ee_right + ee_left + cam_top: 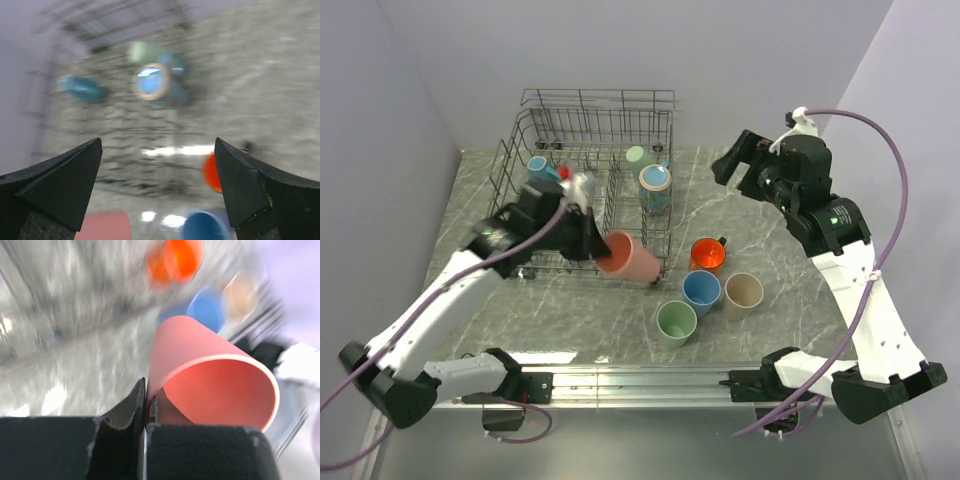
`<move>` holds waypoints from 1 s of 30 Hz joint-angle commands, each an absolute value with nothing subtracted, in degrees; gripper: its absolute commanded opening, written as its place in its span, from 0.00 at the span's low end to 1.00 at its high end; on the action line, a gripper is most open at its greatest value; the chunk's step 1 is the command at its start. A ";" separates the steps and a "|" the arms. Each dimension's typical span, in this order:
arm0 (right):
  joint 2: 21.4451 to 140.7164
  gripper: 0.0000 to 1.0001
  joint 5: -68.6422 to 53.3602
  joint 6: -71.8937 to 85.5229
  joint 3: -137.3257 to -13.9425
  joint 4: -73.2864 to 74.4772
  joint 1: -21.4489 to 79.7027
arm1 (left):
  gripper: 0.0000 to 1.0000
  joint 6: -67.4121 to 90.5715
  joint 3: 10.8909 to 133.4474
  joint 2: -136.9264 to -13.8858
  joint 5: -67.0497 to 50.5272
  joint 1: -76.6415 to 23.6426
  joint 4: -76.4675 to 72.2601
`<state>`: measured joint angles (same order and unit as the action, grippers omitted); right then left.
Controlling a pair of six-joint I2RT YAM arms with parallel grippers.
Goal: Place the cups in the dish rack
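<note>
My left gripper is shut on the rim of a pink cup, which tilts over the front right edge of the grey wire dish rack. In the left wrist view one finger is inside the pink cup and one outside, pinching its wall. Inside the rack are a blue cup, a pale green cup and a blue cup with a beige rim. An orange mug, a blue cup, a beige cup and a green cup stand on the table. My right gripper hangs open and holds nothing.
The marble tabletop ends at a metal rail by the arm bases. Grey walls close in on the left and back. The right wrist view is blurred; the orange mug and blue cup show low between its fingers.
</note>
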<state>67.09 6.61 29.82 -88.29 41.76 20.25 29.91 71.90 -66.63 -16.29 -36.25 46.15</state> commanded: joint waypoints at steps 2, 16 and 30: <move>68.29 1.00 -19.12 40.91 -85.53 26.66 17.85 | 0.00 33.83 76.90 -62.06 -23.70 -27.89 37.72; 72.15 1.00 -46.14 84.35 -57.49 -35.57 14.68 | 0.00 60.80 67.35 -64.60 -41.22 -19.95 -4.20; 75.15 1.00 -45.62 98.62 -52.99 -52.56 17.31 | 0.00 71.10 57.75 -66.44 -36.65 -20.04 -22.23</move>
<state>74.72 -45.08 95.37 -53.15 -46.35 15.90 68.25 57.95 -65.73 -37.36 -19.97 -13.50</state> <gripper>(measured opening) 0.995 0.050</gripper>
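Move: The left hand already holds the pink cup by its rim, base slanting down to the right; the open right gripper it goes to is about 12 cm ahead, 31 to its right and 12 above. From the right hand, the pink cup is some 25 cm left, 10 back and 16 below; far beneath, the orange mug is 4 back, 6 left, the blue cup 11 back, 8 left, the flowered mug 9 ahead, 18 left. The left hand, fingers kept shut on the pink cup's rim, lifts it about 12 cm and carries it 7 or 8 forward, tipping its fingers up from slanting down to level, pointing right. The right hand, still wide open, sweeps some 12 cm left to meet the cup's base, rolling strongly and swinging its fingers from forward to leftward without closing. ##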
